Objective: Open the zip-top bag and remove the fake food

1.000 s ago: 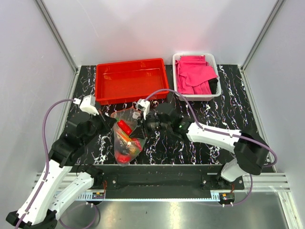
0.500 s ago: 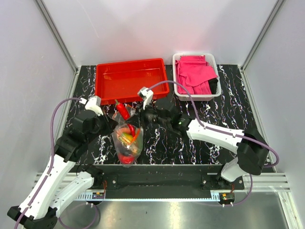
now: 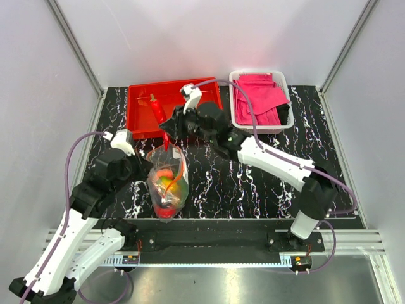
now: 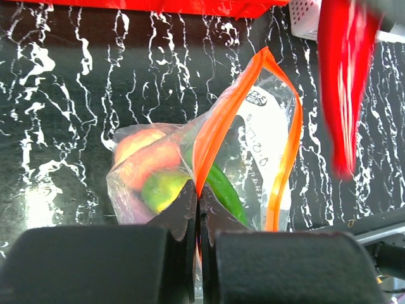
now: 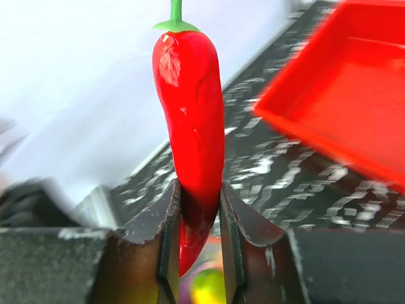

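Note:
The clear zip-top bag [image 3: 168, 183] stands near the front left with its orange zip strip [image 4: 221, 120] gaping. My left gripper [image 4: 197, 204] is shut on the near side of that strip and holds the mouth up. Inside lie fake food pieces: a green chili [image 4: 225, 191], a yellow-green fruit [image 4: 161, 190] and an orange-red one [image 4: 142, 155]. My right gripper [image 5: 196, 202] is shut on the lower end of a red chili [image 5: 190, 107], stem up. In the top view this red chili [image 3: 156, 110] hangs over the red tray, above and behind the bag.
The red tray [image 3: 142, 123] sits at the back left of the black marbled table. A white basket [image 3: 285, 81] with pink cloths [image 3: 256, 95] stands at the back right. White walls and metal posts enclose the table.
My right gripper has drawn the red chili out of the bag and carried it up and back, over the red tray. The left gripper keeps its hold on the bag's strip.

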Tool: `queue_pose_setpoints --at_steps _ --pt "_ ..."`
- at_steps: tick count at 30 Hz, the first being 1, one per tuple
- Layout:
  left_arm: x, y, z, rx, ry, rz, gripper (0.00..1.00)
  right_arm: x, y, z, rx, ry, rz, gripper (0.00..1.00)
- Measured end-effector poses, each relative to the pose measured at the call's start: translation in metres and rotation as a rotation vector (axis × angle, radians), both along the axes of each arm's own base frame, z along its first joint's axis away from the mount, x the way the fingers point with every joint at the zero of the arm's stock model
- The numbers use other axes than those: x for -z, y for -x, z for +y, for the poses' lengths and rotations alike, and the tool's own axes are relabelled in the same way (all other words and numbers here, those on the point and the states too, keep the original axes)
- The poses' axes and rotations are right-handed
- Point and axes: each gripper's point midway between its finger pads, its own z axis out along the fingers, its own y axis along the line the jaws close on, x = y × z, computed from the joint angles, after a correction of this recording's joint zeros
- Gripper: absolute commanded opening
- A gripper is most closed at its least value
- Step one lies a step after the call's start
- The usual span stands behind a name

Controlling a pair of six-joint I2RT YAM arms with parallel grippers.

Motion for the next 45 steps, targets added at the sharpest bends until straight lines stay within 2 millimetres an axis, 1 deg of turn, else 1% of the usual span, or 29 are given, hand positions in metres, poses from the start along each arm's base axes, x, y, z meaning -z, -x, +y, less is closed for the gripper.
queue_pose_setpoints --at_steps 2,4,6,9,12,17,20,23,24,27,30,32,33,36,37,38,39,40,41,43,44,45 --pt "-0.001 0.001 0.000 0.010 -0.001 -0.008 0.00 0.006 -0.025 -0.009 0.050 0.023 0.009 0.00" --pt "-0.003 0.002 -0.002 0.025 0.003 -0.017 0.00 0.018 -0.056 -0.022 0.110 0.054 0.019 0.00" --pt "-0.004 0.004 -0.005 0.048 0.009 -0.016 0.00 0.035 -0.081 -0.036 0.159 0.104 0.027 0.00" --pt "-0.007 0.006 -0.009 0.069 0.020 -0.016 0.00 0.068 -0.124 -0.053 0.232 0.205 0.034 0.00" --pt "-0.016 0.008 -0.008 0.071 0.025 -0.031 0.00 0.098 -0.153 -0.064 0.278 0.288 0.038 0.00" --pt "-0.034 0.010 -0.002 0.050 0.030 -0.071 0.00 0.142 -0.193 -0.086 0.332 0.401 0.052 0.00" --pt "-0.039 0.009 0.000 0.037 0.032 -0.084 0.00 0.162 -0.215 -0.100 0.365 0.461 0.048 0.00" --pt "-0.033 0.006 -0.001 0.022 0.044 -0.076 0.00 0.183 -0.233 -0.115 0.406 0.539 0.045 0.00" --pt "-0.025 0.006 -0.001 0.015 0.045 -0.061 0.00 0.190 -0.239 -0.119 0.419 0.563 0.043 0.00" --pt "-0.013 0.006 -0.001 0.003 0.044 -0.034 0.00 0.204 -0.248 -0.126 0.436 0.608 0.051 0.00" --pt "-0.015 0.003 0.000 -0.011 0.049 -0.041 0.00 0.211 -0.258 -0.132 0.454 0.622 0.051 0.00" --pt "-0.017 0.002 0.002 -0.022 0.048 -0.048 0.00 0.214 -0.264 -0.139 0.464 0.628 0.059 0.02" --pt "-0.018 0.002 0.003 -0.026 0.047 -0.052 0.00 0.215 -0.267 -0.143 0.471 0.631 0.064 0.03" --pt "-0.026 0.000 0.006 -0.043 0.046 -0.070 0.00 0.219 -0.280 -0.153 0.492 0.633 0.068 0.25" --pt "-0.029 0.000 0.007 -0.050 0.046 -0.078 0.00 0.221 -0.284 -0.155 0.497 0.636 0.069 0.36" --pt "-0.032 -0.001 0.008 -0.054 0.047 -0.085 0.00 0.226 -0.287 -0.158 0.500 0.645 0.077 0.38" --pt "-0.035 -0.001 0.008 -0.058 0.050 -0.094 0.00 0.232 -0.290 -0.161 0.501 0.657 0.088 0.43" --pt "-0.037 -0.001 0.008 -0.060 0.051 -0.098 0.00 0.237 -0.292 -0.164 0.500 0.667 0.095 0.52" --pt "-0.038 -0.002 0.008 -0.060 0.052 -0.101 0.00 0.240 -0.295 -0.163 0.496 0.672 0.096 0.55" --pt "-0.037 -0.003 0.008 -0.060 0.048 -0.094 0.00 0.247 -0.295 -0.164 0.489 0.698 0.110 0.63" --pt "-0.035 -0.004 0.007 -0.059 0.045 -0.086 0.00 0.248 -0.293 -0.165 0.485 0.707 0.118 0.69" --pt "-0.033 -0.005 0.006 -0.059 0.039 -0.076 0.00 0.248 -0.291 -0.166 0.479 0.719 0.128 0.70"
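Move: The red tray is where the pepper in the right hand is going: its middle is roughly 29 cm ahead of that hand, about 1 cm to its right and 29 cm down. The white basket of pink cloths stands beyond its right end, about 30 cm ahead, 38 cm right. The zip-top bag's middle is some 11 cm back, 1 cm left and 21 cm below. From the left hand, pinching the bag's rim, the tray's middle lies about 39 cm ahead, 3 cm right. The red pepper, still pinched, is carried away from the bag by the right hand, forward nearly 30 cm, down about 25 and some 17 to the right, into the right end of the red tray; the fingers tip down by some 40 degrees, turning clockwise, then open and let go. The left hand keeps its pinch on the bag's rim, bobbing up a few centimetres twice. ##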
